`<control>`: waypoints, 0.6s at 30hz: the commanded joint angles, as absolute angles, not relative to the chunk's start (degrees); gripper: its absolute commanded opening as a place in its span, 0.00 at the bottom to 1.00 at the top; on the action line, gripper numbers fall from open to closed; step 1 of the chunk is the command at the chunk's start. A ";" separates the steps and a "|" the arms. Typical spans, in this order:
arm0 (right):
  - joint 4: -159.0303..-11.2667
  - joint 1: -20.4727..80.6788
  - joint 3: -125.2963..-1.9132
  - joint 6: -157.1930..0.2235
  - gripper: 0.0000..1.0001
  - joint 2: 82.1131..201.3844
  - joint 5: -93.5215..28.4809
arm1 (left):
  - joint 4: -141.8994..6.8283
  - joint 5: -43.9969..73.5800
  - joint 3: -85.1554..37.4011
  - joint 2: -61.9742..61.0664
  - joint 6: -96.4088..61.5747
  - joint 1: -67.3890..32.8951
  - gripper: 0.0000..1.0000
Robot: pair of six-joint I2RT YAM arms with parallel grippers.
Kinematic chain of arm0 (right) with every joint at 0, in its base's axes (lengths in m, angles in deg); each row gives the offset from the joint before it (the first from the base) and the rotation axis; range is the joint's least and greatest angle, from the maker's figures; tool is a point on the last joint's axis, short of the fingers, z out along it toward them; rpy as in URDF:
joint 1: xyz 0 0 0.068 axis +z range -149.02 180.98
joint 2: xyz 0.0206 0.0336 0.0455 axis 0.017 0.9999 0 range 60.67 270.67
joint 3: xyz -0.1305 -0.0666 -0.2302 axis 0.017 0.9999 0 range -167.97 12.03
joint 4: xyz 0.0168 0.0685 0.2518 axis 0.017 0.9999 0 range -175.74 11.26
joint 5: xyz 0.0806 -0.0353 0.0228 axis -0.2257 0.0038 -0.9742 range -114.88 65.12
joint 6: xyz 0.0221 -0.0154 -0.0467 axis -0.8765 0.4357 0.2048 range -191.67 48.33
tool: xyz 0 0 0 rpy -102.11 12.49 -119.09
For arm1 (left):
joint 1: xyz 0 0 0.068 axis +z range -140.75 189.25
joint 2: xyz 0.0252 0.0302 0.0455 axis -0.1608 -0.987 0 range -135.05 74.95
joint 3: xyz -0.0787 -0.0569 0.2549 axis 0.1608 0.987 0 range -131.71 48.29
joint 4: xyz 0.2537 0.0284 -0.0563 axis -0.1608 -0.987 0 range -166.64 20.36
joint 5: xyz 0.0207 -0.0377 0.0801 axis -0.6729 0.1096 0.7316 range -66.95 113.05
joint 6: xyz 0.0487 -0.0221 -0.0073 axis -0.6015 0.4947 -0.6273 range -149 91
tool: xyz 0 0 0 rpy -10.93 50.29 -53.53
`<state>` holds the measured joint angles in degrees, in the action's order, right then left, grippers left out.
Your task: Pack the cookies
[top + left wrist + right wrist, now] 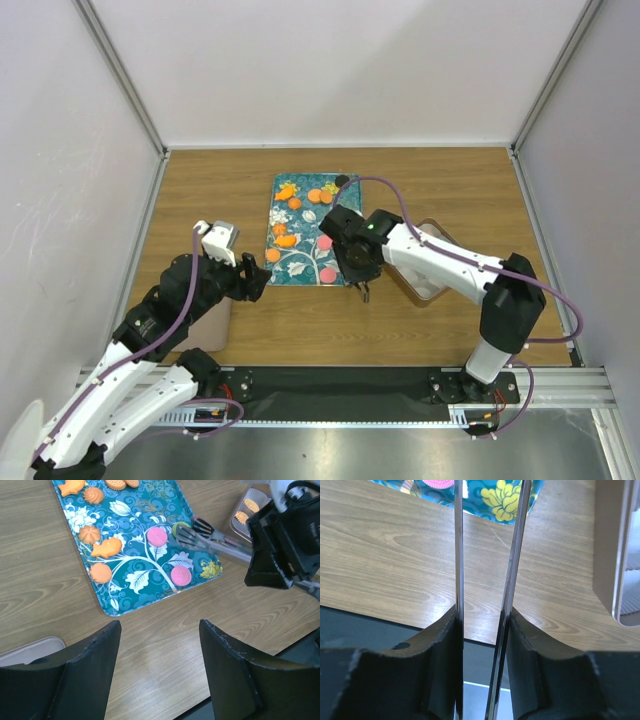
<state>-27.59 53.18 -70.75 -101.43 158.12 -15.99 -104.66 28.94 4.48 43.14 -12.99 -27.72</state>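
The teal tray [300,265] holds cookies: orange ones [294,203], two pink ones [157,536] [180,575] and a black one [342,181] at the far edge. My right gripper [357,262] is shut on metal tongs [210,537], its fingers [440,640] pressing both arms [458,555]. The tong tips sit around a green cookie [179,526] near the tray's right edge. I cannot tell if that cookie is lifted. My left gripper [160,625] is open and holds nothing, above bare table near the tray's front left corner.
A metal tin [425,265] stands right of the tray with some cookies [247,507] inside; its wall [615,555] shows close to the right gripper. A pale flat lid [30,650] lies at the left, under the left arm. The table's near edge [395,617] is close behind.
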 commanded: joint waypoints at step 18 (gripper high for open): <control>-25.63 27.28 -52.14 -103.84 0.30 127.38 -15.12 | -103.21 27.62 4.70 42.35 -13.53 -28.63 0.70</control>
<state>-24.97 30.30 -54.38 -103.16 129.05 -14.25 -104.64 28.72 4.48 42.92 -13.01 -28.02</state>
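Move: In the right hand are the tongs, already closed on the black cookie; the box they go to is centred about 14 cm to this hand's right, 6 cm ahead and some 9 cm below. Over on the tray the green cookie lies about 11 cm ahead and 3 cm left, the near pink cookie 4 cm ahead and 7 cm left. From the idle left hand the box is roughly 33 cm right, 9 cm ahead and 20 cm below. Swinging the tongs off the tray's right side, the right hand travels about 15 cm to the right towards the box. It rises some 7 cm over the box's rim and sinks back about 2 cm by the end, turning about 25 degrees clockwise, while the fingers keep their grip on the tongs and the tongs keep the black cookie pinched. ##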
